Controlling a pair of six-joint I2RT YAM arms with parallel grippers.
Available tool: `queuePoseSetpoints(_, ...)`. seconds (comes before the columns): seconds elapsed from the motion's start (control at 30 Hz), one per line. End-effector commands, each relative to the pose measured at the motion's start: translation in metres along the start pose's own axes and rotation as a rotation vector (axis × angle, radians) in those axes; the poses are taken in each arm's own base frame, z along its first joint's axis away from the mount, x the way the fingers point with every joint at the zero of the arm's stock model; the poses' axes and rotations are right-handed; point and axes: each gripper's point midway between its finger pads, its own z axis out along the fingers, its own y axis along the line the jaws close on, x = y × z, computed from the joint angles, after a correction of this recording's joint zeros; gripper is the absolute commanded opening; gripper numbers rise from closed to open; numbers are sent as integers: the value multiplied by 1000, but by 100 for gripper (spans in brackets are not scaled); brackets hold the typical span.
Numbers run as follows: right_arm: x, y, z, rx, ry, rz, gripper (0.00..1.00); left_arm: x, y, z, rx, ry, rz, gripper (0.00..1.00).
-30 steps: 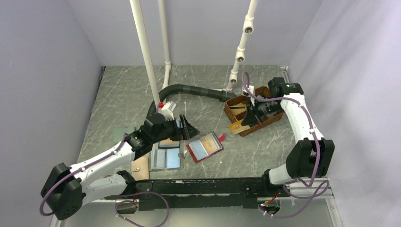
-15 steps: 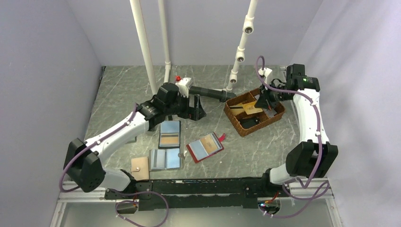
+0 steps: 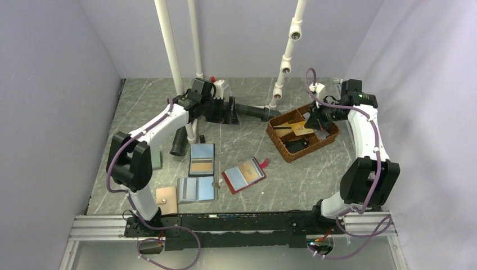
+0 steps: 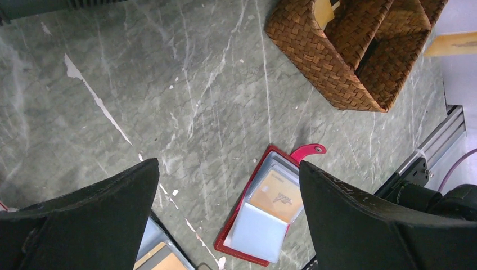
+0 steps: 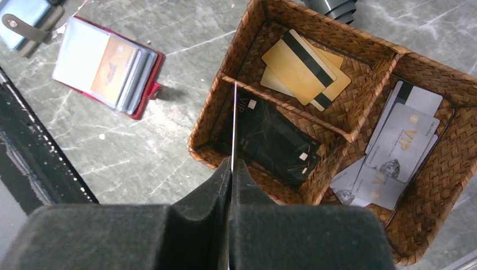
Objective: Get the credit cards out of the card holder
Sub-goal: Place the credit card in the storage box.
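Observation:
The card holder (image 3: 243, 174) is a red bifold lying open on the marble table, one tan-orange credit card (image 4: 278, 194) showing in its clear sleeves. The right wrist view has it at upper left (image 5: 107, 64). My left gripper (image 3: 230, 111) hangs open and empty at the back of the table, well behind the holder (image 4: 270, 208), with its fingertips' midpoint (image 4: 228, 169) over bare table. My right gripper (image 5: 232, 166) is shut on a credit card (image 5: 233, 121) seen edge-on as a thin line above the wicker basket (image 5: 225, 79). The same held card (image 4: 453, 43) shows tan in the left wrist view.
The basket (image 3: 292, 153) holds gold cards (image 5: 304, 67), black cards (image 5: 275, 140) and pale VIP cards (image 5: 394, 152) in separate compartments. A dark-framed blue wallet (image 3: 201, 160), a pale blue bifold (image 3: 197, 189) and a tan pouch (image 3: 166, 198) lie front left. A black hose (image 3: 253, 111) and white pipes stand behind.
My left arm swung from over the wallets up to the back of the table, staying open. My right gripper moved back from the basket's front left edge, carrying the card over the basket.

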Motion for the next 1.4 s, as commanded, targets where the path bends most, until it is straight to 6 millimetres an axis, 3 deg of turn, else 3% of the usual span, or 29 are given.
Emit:
queuePoseSetpoints(0.0,-15,-6,-1,50,-90,-80,0,-25,-14,-4,75,-49,102,99)
queuePoseSetpoints(0.27,-19,-17,13,68,-159,-46,0,-37,-10,2,94,-133,214,99)
queuePoseSetpoints(0.43,-32,-18,11,76,-223,-163,0,-42,-6,6,82,-159,264,100)
queuePoseSetpoints(0.87,-37,-47,35,7,-187,-15,0,-48,-3,19,86,-137,303,99)
queuePoseSetpoints(1.37,-36,-55,76,-90,-80,61,0,-45,1,23,93,-118,281,99)
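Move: The right hand, already pinching a gold card, is taking it to the storage box's gold-card compartment, roughly 9 cm ahead, 8 cm left and 14 cm below. The black-card compartment lies some 4 cm left, level fore and aft; the silver-card one about 7 cm ahead and 4 cm right, both similarly low. From the empty left hand the gold-card compartment is about 4 cm ahead, 24 cm right and 12 cm below. Right hand carries the pinched gold card about 8 cm forward, sinking 4, over the gold-card compartment; left eases forward. ##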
